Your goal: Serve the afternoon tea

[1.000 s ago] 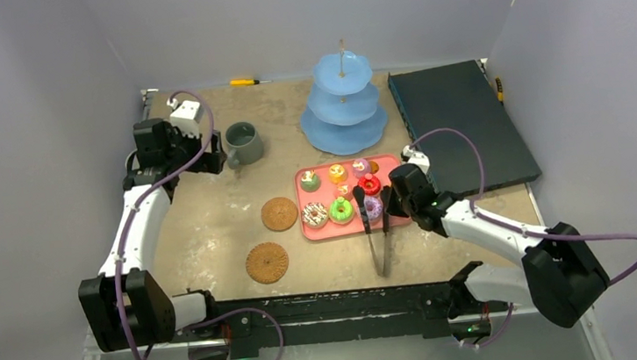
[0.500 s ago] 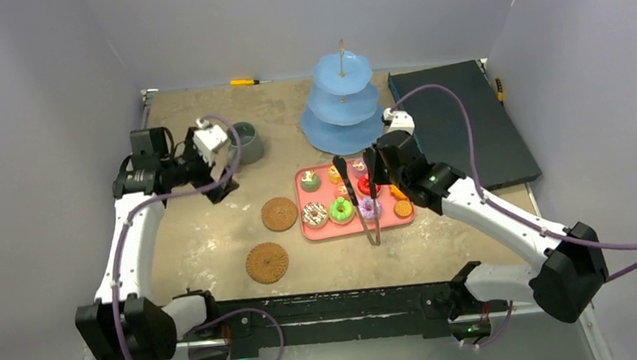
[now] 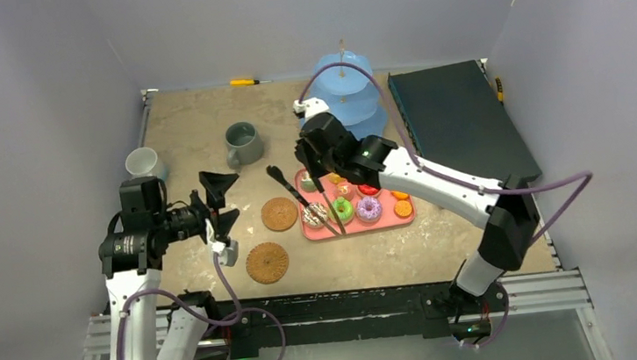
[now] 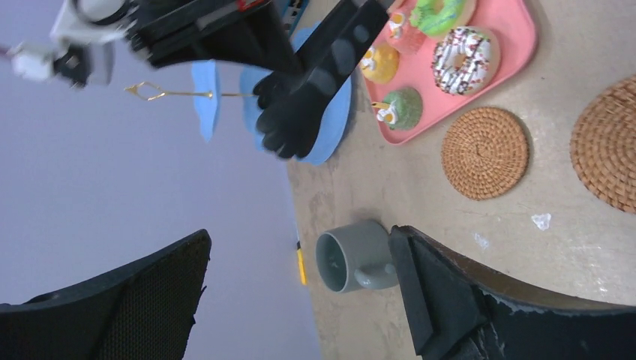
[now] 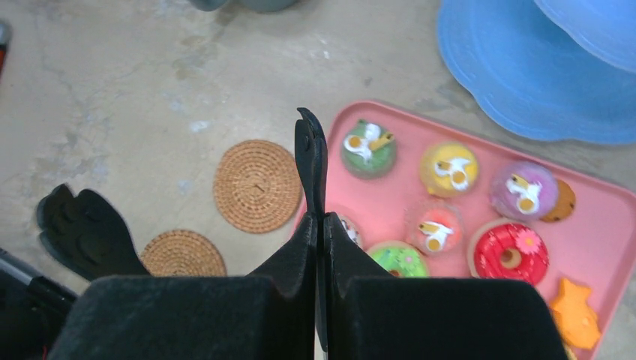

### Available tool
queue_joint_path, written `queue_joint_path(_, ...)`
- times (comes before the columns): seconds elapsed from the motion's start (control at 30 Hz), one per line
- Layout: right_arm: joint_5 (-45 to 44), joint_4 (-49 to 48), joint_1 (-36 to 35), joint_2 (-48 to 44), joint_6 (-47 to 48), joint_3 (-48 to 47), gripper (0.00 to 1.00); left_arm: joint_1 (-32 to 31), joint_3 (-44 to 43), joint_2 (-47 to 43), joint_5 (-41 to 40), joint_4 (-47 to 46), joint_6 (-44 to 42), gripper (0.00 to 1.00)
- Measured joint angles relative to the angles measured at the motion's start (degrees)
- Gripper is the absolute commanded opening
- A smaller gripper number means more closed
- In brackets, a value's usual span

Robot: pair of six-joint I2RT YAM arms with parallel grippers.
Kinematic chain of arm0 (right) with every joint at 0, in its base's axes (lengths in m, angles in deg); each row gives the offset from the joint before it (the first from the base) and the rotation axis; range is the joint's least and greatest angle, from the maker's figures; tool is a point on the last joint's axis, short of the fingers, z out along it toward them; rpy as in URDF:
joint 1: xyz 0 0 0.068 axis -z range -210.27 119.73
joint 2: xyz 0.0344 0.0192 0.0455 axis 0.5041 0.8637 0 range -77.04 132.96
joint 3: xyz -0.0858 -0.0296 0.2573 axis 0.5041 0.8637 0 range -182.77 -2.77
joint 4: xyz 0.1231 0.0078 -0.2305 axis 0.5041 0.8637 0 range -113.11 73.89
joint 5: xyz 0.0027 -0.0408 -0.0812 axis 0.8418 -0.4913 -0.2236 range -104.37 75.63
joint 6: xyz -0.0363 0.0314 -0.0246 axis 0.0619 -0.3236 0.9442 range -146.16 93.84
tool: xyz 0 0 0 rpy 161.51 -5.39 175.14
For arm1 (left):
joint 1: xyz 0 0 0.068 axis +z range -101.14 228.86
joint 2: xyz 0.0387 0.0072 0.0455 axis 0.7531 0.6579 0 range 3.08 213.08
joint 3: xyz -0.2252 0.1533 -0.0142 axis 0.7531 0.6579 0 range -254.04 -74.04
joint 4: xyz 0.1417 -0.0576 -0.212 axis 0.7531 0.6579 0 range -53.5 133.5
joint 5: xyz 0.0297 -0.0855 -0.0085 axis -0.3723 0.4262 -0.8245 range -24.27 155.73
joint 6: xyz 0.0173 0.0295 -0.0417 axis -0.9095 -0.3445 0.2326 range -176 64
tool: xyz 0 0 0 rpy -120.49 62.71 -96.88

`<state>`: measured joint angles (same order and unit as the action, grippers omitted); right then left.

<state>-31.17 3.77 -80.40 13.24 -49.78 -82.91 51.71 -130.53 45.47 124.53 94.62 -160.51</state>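
Observation:
Small doughnuts and cupcakes (image 3: 354,201) fill the pink tray (image 3: 396,221); the right wrist view shows a red doughnut (image 5: 510,255) and a green cupcake (image 5: 367,148). My right gripper (image 3: 321,173) hangs over the tray's left end, shut on one arm of the black tongs (image 5: 311,165). The arm partly hides the blue three-tier stand (image 3: 358,97). Two woven coasters (image 3: 279,214) (image 3: 267,262) lie left of the tray. The grey-green mug (image 3: 244,143) and white mug (image 3: 144,164) stand upright at back left. My left gripper (image 3: 227,199) is open and empty, high above the table and well clear of the grey-green mug (image 4: 352,255).
A dark flat board (image 3: 459,122) covers the back right of the table. A yellow screwdriver (image 3: 246,82) lies by the back wall. Grey walls close in on the left, back and right.
My right arm lifted the tongs off the table and swung them left and back over the tray. My left arm drew back from the grey-green mug, uncovering the white mug.

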Motion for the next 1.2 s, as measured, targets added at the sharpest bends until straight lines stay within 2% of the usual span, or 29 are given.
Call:
queue_joint_path(0.13, 1.53, 2.25, -1.99, 5.35, 2.32, -7.80, 0.00, 0.00, 2.25, 1.75, -0.04, 4.61, -8.15, 0.91)
queue_joint_path(0.27, 3.19, 3.98, -2.78, 9.94, 4.52, -15.58, 0.00, 0.00, 4.00, 3.65, -0.24, 5.99, -11.50, 0.93)
queue_joint_path(0.73, 7.87, 8.92, -4.31, 23.28, 7.19, -29.92, 0.00, 0.00, 7.45, 4.63, 2.54, -2.47, -13.00, 0.87)
queue_joint_path(0.97, 10.34, 10.23, -4.63, 25.38, 7.10, -33.40, 0.00, 0.00, 10.12, 5.81, -0.44, -6.14, -13.00, 0.58)
queue_joint_path(1.2, 10.88, 11.78, -5.42, 26.95, 7.06, -35.85, 0.00, -0.90, 11.39, 8.15, -1.07, -11.96, -13.00, 0.44)
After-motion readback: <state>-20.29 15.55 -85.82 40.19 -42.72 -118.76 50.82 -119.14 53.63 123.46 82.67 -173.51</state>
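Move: The tongs' free black head hangs about 11 cm to the right of my open left hand, some 6 cm ahead and 6 cm lower. From my right hand, which already grips the other arm of the tongs, my left gripper lies about 16 cm left, 11 cm back and 6 cm higher. From my left hand, far below, the green mug is 15 cm ahead and 2 cm right, and the nearer coaster 8 cm right and 1 cm ahead. I carry the tongs about 13 cm to the left with my right hand, keeping its grip and turning it nearly 20 degrees counter-clockwise, to bring the free head to my left hand. My left hand sinks about 7 cm in two stages, then eases some 4 cm forward, and its fingers close to about half their gap around that head; whether the pads touch it can't be told. ##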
